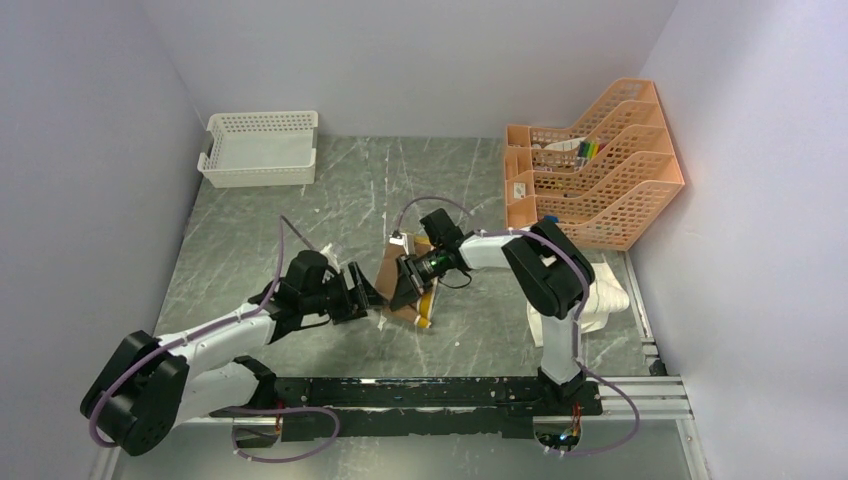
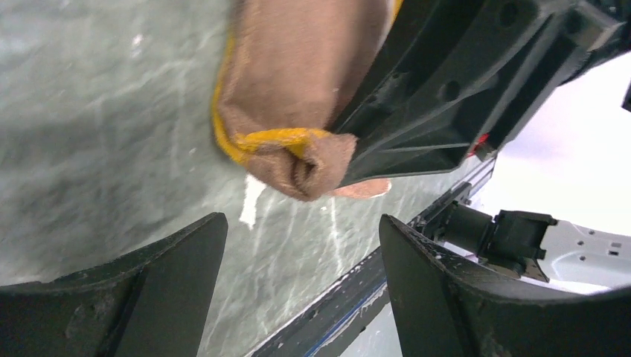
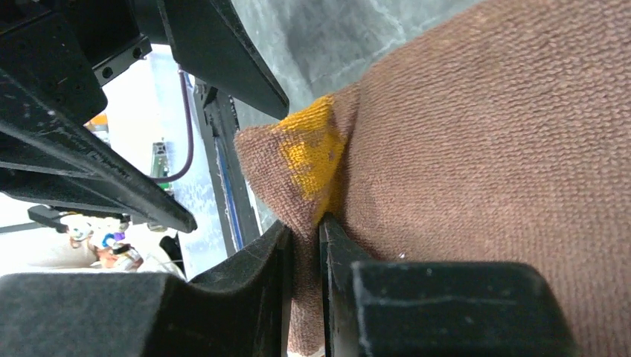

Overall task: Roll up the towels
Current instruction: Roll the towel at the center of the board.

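The mustard-yellow and brown towel (image 1: 390,268) lies partly rolled at the middle of the table, brown side out, with a yellow edge showing. My right gripper (image 1: 406,284) comes at it from the right. In the right wrist view, the right gripper (image 3: 305,223) is shut on a fold at the corner of the brown towel (image 3: 484,149). Just left of the towel, my left gripper (image 1: 368,291) is open. In the left wrist view, the left gripper (image 2: 303,219) holds nothing, and the rolled end of the towel (image 2: 298,82) hangs just beyond its fingertips. The cream towel (image 1: 605,298) sits bunched beside the right arm.
A white lattice basket (image 1: 260,150) stands at the back left. An orange file organizer (image 1: 600,170) holding small items fills the back right. A black rail (image 1: 440,392) runs along the near edge between the arm bases.
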Available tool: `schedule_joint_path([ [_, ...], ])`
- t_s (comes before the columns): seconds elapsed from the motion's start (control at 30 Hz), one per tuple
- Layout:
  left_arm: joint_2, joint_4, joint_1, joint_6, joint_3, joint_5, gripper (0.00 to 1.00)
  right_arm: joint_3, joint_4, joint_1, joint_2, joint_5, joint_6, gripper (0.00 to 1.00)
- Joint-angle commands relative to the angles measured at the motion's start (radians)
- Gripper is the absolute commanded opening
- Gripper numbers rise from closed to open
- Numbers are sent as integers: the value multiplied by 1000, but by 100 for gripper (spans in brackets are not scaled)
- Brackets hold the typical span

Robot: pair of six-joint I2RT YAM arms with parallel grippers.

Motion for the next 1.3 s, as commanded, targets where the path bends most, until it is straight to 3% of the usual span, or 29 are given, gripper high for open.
schedule_joint_path([
  [0.0,-18,-58,1,-66,-44,-49,86,-14,74,18,50,-15,65,17],
  [0.3,45,63,-1,-111,-93,-7,81,-3,154,21,153,-14,171,19],
  [0.77,250,215,-1,-98,-127,-125,71,-8,147,26,157,-27,166,20],
  [0.93,315,250,-1,-123,-122,-168,63,-15,149,26,150,-31,159,22],
  [1.27,247,198,1,-150,-182,-268,52,-30,152,26,152,-42,148,23],
])
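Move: Just ahead and to the right of the open left fingers, roughly 2 cm each way and 4 cm lower, is the rolled near-left end of the towel. The right fingertips, already pinching it, are some 4 cm to that hand's right, level with it, while the towel's main body lies about 4 cm ahead and 6 cm right. From the right hand, the held end sticks out about 2 cm to its left and 1 cm nearer the base, at its own height. Sinking about 4.5 cm in all, the left hand first draws back some 2 cm, then swings forward about 3.5 cm as its fingers narrow from wide open to roughly half, one on either side of the towel's rolled end. The right hand keeps its pinch, lowering some 2.5 cm early on and rotating about 10 degrees, then holds there. ##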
